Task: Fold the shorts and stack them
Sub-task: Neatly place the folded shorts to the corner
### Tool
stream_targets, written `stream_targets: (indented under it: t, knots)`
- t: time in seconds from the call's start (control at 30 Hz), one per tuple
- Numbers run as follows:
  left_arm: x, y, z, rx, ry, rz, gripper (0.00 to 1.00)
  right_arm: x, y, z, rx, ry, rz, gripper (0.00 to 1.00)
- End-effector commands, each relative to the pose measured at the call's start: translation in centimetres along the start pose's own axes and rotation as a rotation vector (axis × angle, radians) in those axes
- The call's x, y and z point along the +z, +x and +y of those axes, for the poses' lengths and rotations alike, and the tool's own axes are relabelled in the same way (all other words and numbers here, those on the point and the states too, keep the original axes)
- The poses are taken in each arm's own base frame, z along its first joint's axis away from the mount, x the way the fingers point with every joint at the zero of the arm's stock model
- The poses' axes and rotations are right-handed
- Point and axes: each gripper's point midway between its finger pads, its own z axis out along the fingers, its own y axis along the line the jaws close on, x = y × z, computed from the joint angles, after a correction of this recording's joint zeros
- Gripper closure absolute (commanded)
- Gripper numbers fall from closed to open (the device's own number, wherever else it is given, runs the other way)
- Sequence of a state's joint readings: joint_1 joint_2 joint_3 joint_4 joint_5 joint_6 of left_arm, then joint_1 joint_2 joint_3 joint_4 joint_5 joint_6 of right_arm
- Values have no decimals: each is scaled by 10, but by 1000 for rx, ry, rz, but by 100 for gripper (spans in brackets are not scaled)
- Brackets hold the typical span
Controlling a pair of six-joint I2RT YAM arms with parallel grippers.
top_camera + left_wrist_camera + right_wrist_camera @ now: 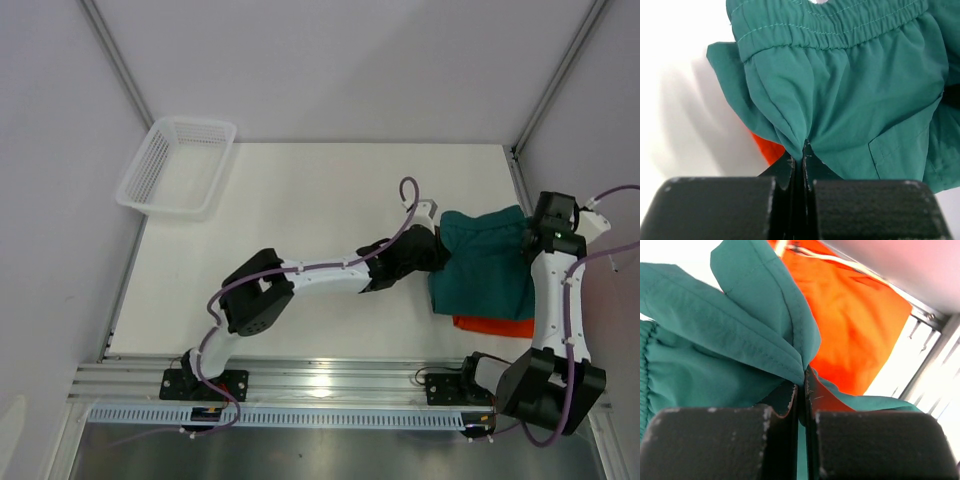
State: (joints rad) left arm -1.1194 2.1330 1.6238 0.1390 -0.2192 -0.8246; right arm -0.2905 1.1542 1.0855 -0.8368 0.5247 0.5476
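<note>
The dark teal green shorts (490, 262) hang from my grippers at the right of the table above the bright orange shorts (492, 326), whose edge shows at the near side. My left gripper (440, 245) is shut on a pinch of teal fabric (800, 145) at the shorts' left edge. The elastic waistband (830, 25) runs across the top of the left wrist view, and a bit of the orange pair (767, 149) shows underneath. My right gripper (545, 232) is shut on a fold of the teal shorts (800, 362) at their far right corner. Beyond it lie the orange shorts (850, 320) with a white drawstring (825, 257).
A white mesh basket (178, 165) stands at the table's far left corner. A metal rail (330, 380) runs along the near edge by the arm bases. An enclosure wall (600, 150) stands close on the right of the shorts.
</note>
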Motion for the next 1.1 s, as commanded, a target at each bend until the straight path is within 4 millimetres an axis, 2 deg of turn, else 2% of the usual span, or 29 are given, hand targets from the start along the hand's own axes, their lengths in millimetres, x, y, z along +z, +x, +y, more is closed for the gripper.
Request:
stream_targets:
  t: [0.0,0.07,0.17,0.23,0.3,0.33,0.43,0.67,0.73,0.8,0.83,0.87,0.9,0.93,0.97,1.07]
  knots:
    - [10,-19,-38,48,49,-103,100,12,-31,-14,117,9,-110,100]
    - [22,-4,-37,39,60,-72,100,21,-29,-18,129,23,-87,100]
    - [29,17,-38,-11,85,-35,100,31,-36,-27,157,59,-91,100]
    - [28,25,-53,2,130,-42,100,38,-40,-32,178,73,-88,100]
    - [31,37,-56,33,135,-46,100,43,-41,-36,190,87,-88,100]
    - [30,39,-66,44,154,-42,100,45,-42,-39,200,90,-86,100]
    - [32,42,-60,63,127,-44,100,54,-39,-42,209,96,-74,100]
    - [36,42,-67,80,145,-32,100,79,-38,-30,206,73,-9,100]
    - [36,43,-67,85,151,-32,97,81,-39,-30,202,81,-3,100]
    - [36,43,-67,85,154,-31,89,82,-35,-32,200,88,3,98]
    - [34,42,-68,78,157,-29,87,82,-35,-29,192,61,10,82]
    - [34,44,-66,75,154,-23,69,83,-34,-30,200,67,11,67]
    - [34,45,-66,69,153,-20,52,83,-35,-34,210,90,5,43]
    - [34,48,-63,64,141,-8,17,83,-34,-36,209,104,9,20]
    - [35,49,-63,56,141,-7,3,82,-35,-38,214,115,5,16]
    - [36,55,-58,46,124,16,1,78,-44,-39,216,119,-13,12]
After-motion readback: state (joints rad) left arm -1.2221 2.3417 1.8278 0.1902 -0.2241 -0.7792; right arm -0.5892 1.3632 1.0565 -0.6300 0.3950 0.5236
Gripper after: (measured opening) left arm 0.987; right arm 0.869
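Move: I hold the folded green shorts stretched between both hands, their middle about 11 cm right and 3 cm back of my left hand, and 11 cm left and 5 cm back of my right. The folded orange shorts they are going onto lie about 16 cm right of my left hand, 8 cm back and 9 cm below; from my right hand, some 3 cm left, 10 cm back and 13 cm below. The table's right rail is level with my right hand, about 4 cm to its right. I draw the green shorts right and lower them over the orange pair. My left hand goes about 7 cm right, 4 cm back and a little down; my right goes about 8 cm right towards the side wall, sinking some 5 cm and turning slightly clockwise. Then I open both grippers wide and let go of the two pinched sides. ##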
